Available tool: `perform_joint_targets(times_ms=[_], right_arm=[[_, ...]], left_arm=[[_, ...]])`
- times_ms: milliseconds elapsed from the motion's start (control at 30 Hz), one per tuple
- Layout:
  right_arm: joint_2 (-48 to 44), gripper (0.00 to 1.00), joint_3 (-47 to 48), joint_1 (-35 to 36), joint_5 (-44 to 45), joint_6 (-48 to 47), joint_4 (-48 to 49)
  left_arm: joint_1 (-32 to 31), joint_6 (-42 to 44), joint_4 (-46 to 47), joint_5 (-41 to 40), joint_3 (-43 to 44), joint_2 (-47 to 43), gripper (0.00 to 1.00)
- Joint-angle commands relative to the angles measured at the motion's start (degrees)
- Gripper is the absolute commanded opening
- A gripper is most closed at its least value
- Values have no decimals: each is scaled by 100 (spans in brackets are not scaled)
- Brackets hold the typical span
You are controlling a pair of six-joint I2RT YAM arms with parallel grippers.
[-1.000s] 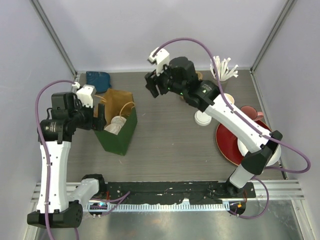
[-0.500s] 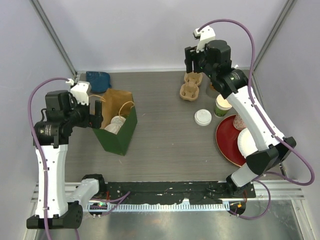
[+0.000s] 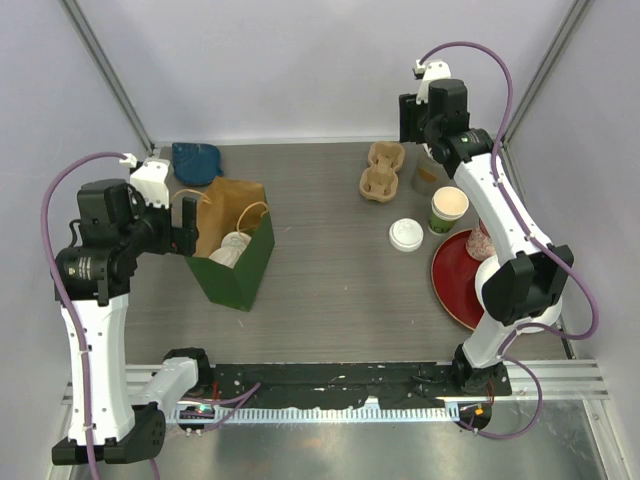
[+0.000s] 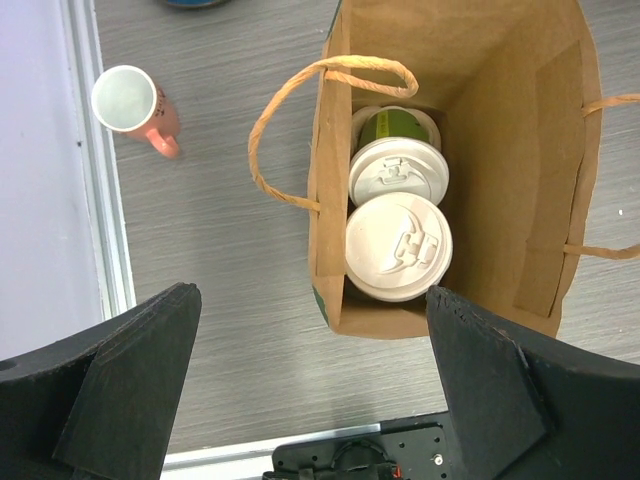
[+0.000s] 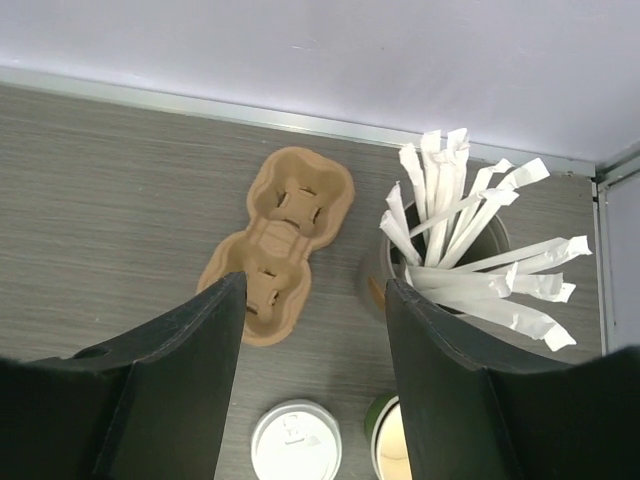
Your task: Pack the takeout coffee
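Two takeout coffee cups with white lids (image 4: pixel 398 247) (image 4: pixel 398 172) stand side by side inside the brown paper bag (image 4: pixel 500 150), green on the outside (image 3: pixel 245 275). In the top view the lids (image 3: pixel 233 248) show in the bag's mouth. My left gripper (image 4: pixel 312 295) (image 3: pixel 190 228) hovers open above the bag's left edge, holding nothing. My right gripper (image 5: pixel 315 282) (image 3: pixel 413 125) is raised high at the back right, open and empty, over the cardboard cup carrier (image 5: pixel 280 240) (image 3: pixel 380 172).
A holder of wrapped straws (image 5: pixel 450 230) stands by the carrier. A loose white lid (image 3: pixel 405 234) and a lidless green cup (image 3: pixel 448 210) sit near a red plate (image 3: pixel 450 285). A pink mug (image 4: pixel 128 100) stands left of the bag, a blue object (image 3: pixel 195 160) behind it.
My right arm swung from near the bag to the back right corner. My left gripper opened wider and drew back a little to the left of the bag.
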Motion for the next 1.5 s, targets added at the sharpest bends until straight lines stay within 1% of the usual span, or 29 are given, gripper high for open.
perform_joint_targets(times_ms=[0,167,233,267,367,433,500,600,700,733,900,1000,1033,1067,1167,1200,1467], right_arm=[[144,62,110,-284,92,4,533],[558,52,207,-408,-5,-260,648],[707,49,251,-417,144,-277,648],[855,48,304,-434,380,-251,613],[1084,47,392,-548,618,-41,403],[1138,54,331,-566,926,-22,367],[1138,59,155,-566,1006,-14,393],[1199,60,-3,-566,1024,-14,490],[1357,57,58,-619,1103,-49,490],[1401,53,84,-628,1146,-49,490],[1533,44,155,-663,1112,-58,393],[1551,34,137,-663,1103,-58,358],[1543,30,146,-663,1103,-58,341],[1534,20,155,-680,1129,-75,323],[1420,3,207,-672,1164,-119,253],[1358,1,207,-672,1182,-128,235],[585,1,637,-646,1208,-233,-309]], left_arm=[[-22,88,-114,-122,328,8,100],[-22,71,-132,-114,442,105,100],[-14,53,-123,-114,451,140,100],[-22,44,-105,-105,451,149,100],[-14,9,-105,-96,443,149,100],[-22,18,-123,-96,434,149,100],[-22,26,-123,-105,407,149,100],[-22,35,-114,-96,407,166,100],[-22,35,-114,-87,416,158,100],[-14,53,-131,-79,416,175,100],[-22,53,-149,-52,390,166,100],[-22,62,-140,-35,399,158,100],[-22,70,-140,-35,416,158,100],[-22,70,-149,-17,416,158,100],[-22,79,-158,-17,434,158,100],[-14,88,-158,-8,425,132,100],[-22,114,-97,62,258,79,100]])
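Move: The wrapped straws in their cup are about 6 cm ahead of the right hand, 8 cm to its right and some 15 cm below. The cup carrier lies about 8 cm ahead, 6 cm left and 30 below; the paper cups stand roughly 7 cm back, 7 cm right and 27 below, with the white lids about 9 cm back, 3 cm left and 30 below. From the left hand the straws are some 32 cm ahead, 60 cm right and 15 below. The right hand sinks about 13 cm onto the straws while going some 8 cm to the right and 5 cm forward, the forward part done early, as it turns about 15 degrees clockwise and tips its fingers down by about as much. With the fingers, partly open until then, amid the straw ends over the cup, the hand all but stops and shuts them fully, pinching a thin white straw between the tips, then starts back up by about a centimetre. ##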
